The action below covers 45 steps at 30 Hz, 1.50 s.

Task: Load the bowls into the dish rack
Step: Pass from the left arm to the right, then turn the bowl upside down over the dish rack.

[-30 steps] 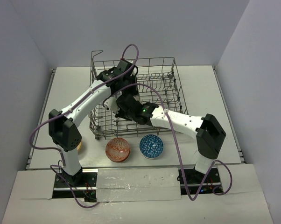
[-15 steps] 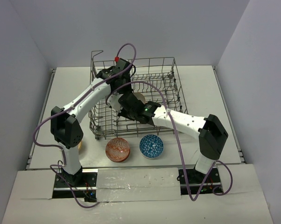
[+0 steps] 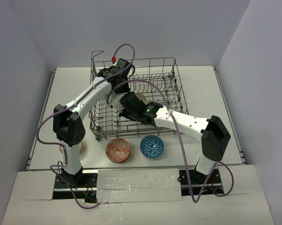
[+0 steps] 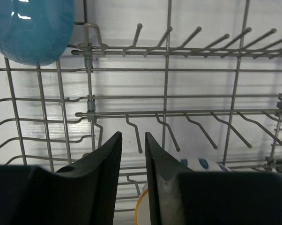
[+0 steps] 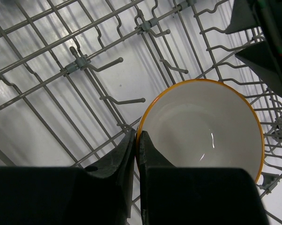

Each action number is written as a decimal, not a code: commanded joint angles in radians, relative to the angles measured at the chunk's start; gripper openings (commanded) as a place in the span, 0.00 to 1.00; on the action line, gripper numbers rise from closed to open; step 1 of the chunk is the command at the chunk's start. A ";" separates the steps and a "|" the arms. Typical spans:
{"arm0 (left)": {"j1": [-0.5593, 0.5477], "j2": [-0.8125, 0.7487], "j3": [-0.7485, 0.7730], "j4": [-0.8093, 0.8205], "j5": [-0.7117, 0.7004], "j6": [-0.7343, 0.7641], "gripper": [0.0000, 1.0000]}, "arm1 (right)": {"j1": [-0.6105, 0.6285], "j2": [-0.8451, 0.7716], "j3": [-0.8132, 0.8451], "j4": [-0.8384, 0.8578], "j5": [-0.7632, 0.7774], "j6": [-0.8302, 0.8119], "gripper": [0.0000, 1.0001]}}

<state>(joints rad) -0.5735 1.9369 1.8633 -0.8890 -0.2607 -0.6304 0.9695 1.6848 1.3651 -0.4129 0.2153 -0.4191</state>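
The grey wire dish rack (image 3: 155,60) stands at the back of the table. My right gripper (image 5: 137,133) is shut on the orange rim of a white bowl (image 5: 202,131), held tilted over the tines inside the rack (image 5: 75,58). In the top view that bowl (image 3: 140,98) sits near the rack's middle. My left gripper (image 4: 132,135) hovers in the rack's back left, jaws slightly apart with nothing between them. A teal bowl (image 4: 33,28) rests against the wires beyond it. A red patterned bowl (image 3: 118,150) and a blue patterned bowl (image 3: 152,146) lie on the table in front of the rack.
A yellowish bowl (image 3: 71,149) peeks out behind the left arm's base. Both arms cross over the rack's left half, with purple cables looping above them. Grey walls close in on the table's left, back and right.
The left gripper has drawn back toward the rack's far left corner and its jaws have parted a little. The right gripper has held the white bowl almost still in the rack.
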 commanded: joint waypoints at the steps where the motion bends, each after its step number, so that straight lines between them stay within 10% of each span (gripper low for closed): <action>1: 0.004 0.022 0.056 -0.018 -0.070 -0.018 0.32 | -0.008 -0.086 0.008 0.072 0.015 0.009 0.00; 17: 0.119 -0.027 0.079 -0.004 -0.063 -0.064 0.32 | -0.012 -0.128 -0.027 0.086 0.039 0.017 0.00; 36: 0.245 -0.778 -0.579 0.439 -0.172 -0.095 0.32 | -0.133 -0.103 0.135 0.063 -0.135 0.250 0.00; 45: 0.247 -0.898 -0.743 0.484 -0.236 -0.040 0.32 | -0.134 -0.020 0.278 0.022 -0.234 0.403 0.00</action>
<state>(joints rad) -0.3248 1.0737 1.1557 -0.4679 -0.4538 -0.7021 0.8341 1.6413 1.5677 -0.4164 0.0246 -0.0895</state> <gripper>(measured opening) 0.321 0.110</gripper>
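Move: My right hand already holds the white bowl's rim; from it the plain blue bowl in the rack lies some 14 cm ahead, 13 cm left and 7 cm lower, and the brown bowl 16 cm back, 7 cm left, 13 cm below. From my emptied left hand the yellow bowl is about 25 cm back, 24 cm left and 15 cm down. The white bowl's middle sits 6 cm behind and 6 cm right of it, slightly lower; the plain blue bowl 5 cm ahead, 9 cm left, 8 cm below. I pull my empty left hand away from the white bowl: first left and a little forward, dipping slightly, then climbing steeply and drawing back as it sweeps about 18 cm left out over the rack's left side, fingers tipping up some 30 degrees, gap unchanged. My right hand keeps its pinch on the rim, barely rises, eases some 3 cm forward and right, then lifts to about 10 cm higher, drifting back left and rolling its left side up about 25 degrees. ##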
